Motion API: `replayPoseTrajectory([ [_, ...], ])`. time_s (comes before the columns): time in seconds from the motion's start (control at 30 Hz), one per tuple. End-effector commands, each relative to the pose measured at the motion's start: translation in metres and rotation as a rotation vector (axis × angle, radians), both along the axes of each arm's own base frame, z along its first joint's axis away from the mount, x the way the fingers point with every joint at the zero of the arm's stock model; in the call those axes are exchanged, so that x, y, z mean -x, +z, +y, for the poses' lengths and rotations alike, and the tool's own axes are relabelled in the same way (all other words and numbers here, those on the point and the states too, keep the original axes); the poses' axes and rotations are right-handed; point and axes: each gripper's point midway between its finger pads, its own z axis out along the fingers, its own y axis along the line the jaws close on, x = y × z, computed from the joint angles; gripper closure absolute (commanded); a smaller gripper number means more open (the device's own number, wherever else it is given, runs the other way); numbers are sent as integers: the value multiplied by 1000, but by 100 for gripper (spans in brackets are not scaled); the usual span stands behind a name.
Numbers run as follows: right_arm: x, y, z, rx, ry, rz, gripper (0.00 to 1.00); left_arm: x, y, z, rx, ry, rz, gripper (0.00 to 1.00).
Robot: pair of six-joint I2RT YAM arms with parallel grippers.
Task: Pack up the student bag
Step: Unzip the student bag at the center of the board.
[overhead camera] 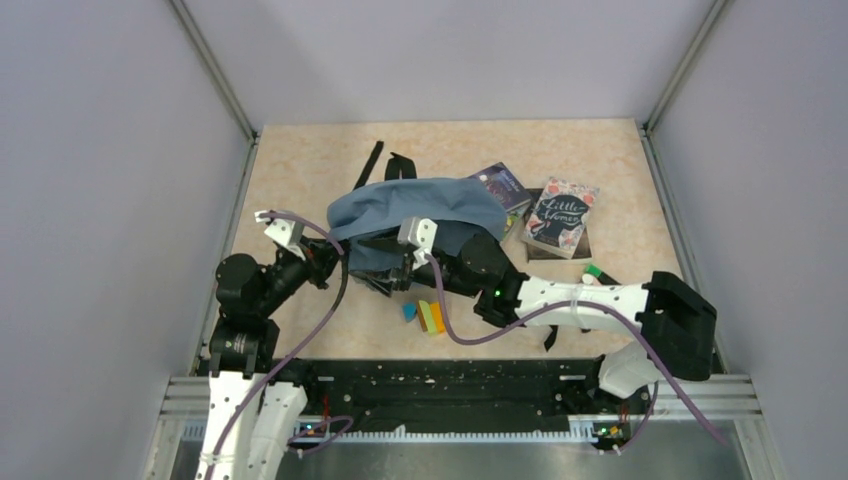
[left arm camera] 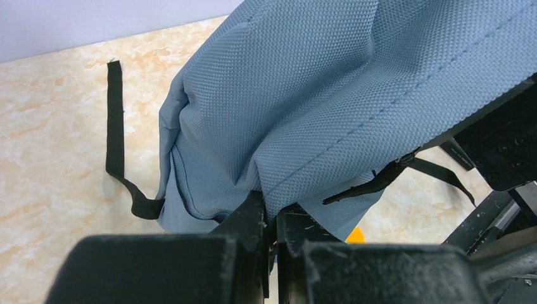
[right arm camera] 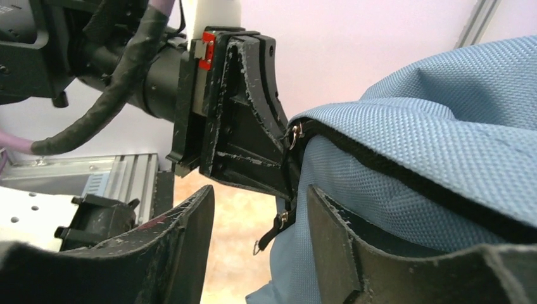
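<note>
The student bag (overhead camera: 420, 210), slate-blue fabric with black straps, lies in the middle of the table with its mouth lifted toward the arms. My left gripper (left arm camera: 273, 212) is shut on a fold of the bag's seamed edge (left arm camera: 316, 158); in the top view the left gripper (overhead camera: 345, 256) is at the bag's near left corner. My right gripper (right arm camera: 259, 193) is open just right of it. Its right finger (right arm camera: 335, 234) sits under the bag's black-zippered lip, its left finger (right arm camera: 183, 234) outside. A small black zipper pull (right arm camera: 278, 221) hangs between them, untouched. In the top view the right gripper (overhead camera: 396, 262) is at the bag's near edge.
A "Little Women" book (overhead camera: 560, 215) rests on a dark book (overhead camera: 580, 250) right of the bag, and another dark book (overhead camera: 503, 186) lies partly under it. Small coloured blocks (overhead camera: 428, 315) lie near the arms. A green-and-white item (overhead camera: 593, 272) sits by the right forearm. A loose strap (left arm camera: 115, 120) trails behind the bag.
</note>
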Motion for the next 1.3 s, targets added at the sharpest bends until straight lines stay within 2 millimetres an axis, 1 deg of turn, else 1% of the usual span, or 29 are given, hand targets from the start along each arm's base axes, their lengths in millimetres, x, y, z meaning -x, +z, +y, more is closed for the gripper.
replayPoseTrajectory([
  [0.0, -6, 39, 7, -119, -38, -19, 47, 5, 21, -8, 20, -49, -87, 100],
  [0.2, -22, 36, 14, -131, -106, 12, 56, 5, 21, -8, 21, -51, -87, 100],
  [0.4, -29, 36, 20, -156, -124, 22, 58, 6, 19, -10, 20, -61, -80, 100],
  [0.43, -30, 33, 24, -151, -124, 23, 59, 5, 18, -10, 19, -62, -79, 100],
  [0.57, -33, 30, 34, -142, -118, 30, 63, 5, 19, -9, 19, -57, -81, 100],
  [0.67, -37, 28, 36, -146, -134, 38, 67, 5, 18, -9, 20, -57, -76, 100],
  [0.8, -42, 28, 33, -152, -162, 47, 77, 5, 18, -9, 20, -56, -77, 100],
  [0.87, -41, 29, 32, -159, -163, 52, 85, 4, 18, -8, 20, -53, -77, 100],
  [0.93, -40, 30, 29, -170, -161, 56, 90, 3, 18, -6, 17, -38, -78, 100],
  [1.0, -37, 37, 22, -209, -159, 47, 96, -1, 17, -1, 12, 4, -77, 100],
  [1.03, -36, 39, 18, -225, -158, 43, 99, -6, 16, 6, 8, 50, -73, 100],
  [1.23, -30, 55, 3, -267, -163, 7, 100, -18, 11, 29, -10, 205, -43, 100],
  [1.27, -33, 59, -1, -275, -182, 6, 100, -20, 10, 32, -13, 222, -37, 100],
])
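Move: The upper zipper pull, with its small ring, sits at the tips of the left fingers, which already grip the bag's edge beside it. From the open right hand it is about 4 cm ahead, 4 cm left and 1 cm up; a lower pull hangs some 4 cm beneath and 2 cm nearer. The bag's bulk is about 11 cm ahead, 7 right and 8 below, the coloured block 15 back, 10 right, 28 below. From the left hand the upper pull is 1 cm ahead, right and up. The right fingers pinch the upper zipper pull right at the left gripper's tips, after the hand has gone about 4 cm forward and 3 cm left along the bag's edge, narrowing from half open to shut. Once shut, the right hand eases about 1 cm back to the right, while the left, keeping its grip on the bag's edge, shifts some 2 cm left and forward, turning about 5 degrees counter-clockwise. ##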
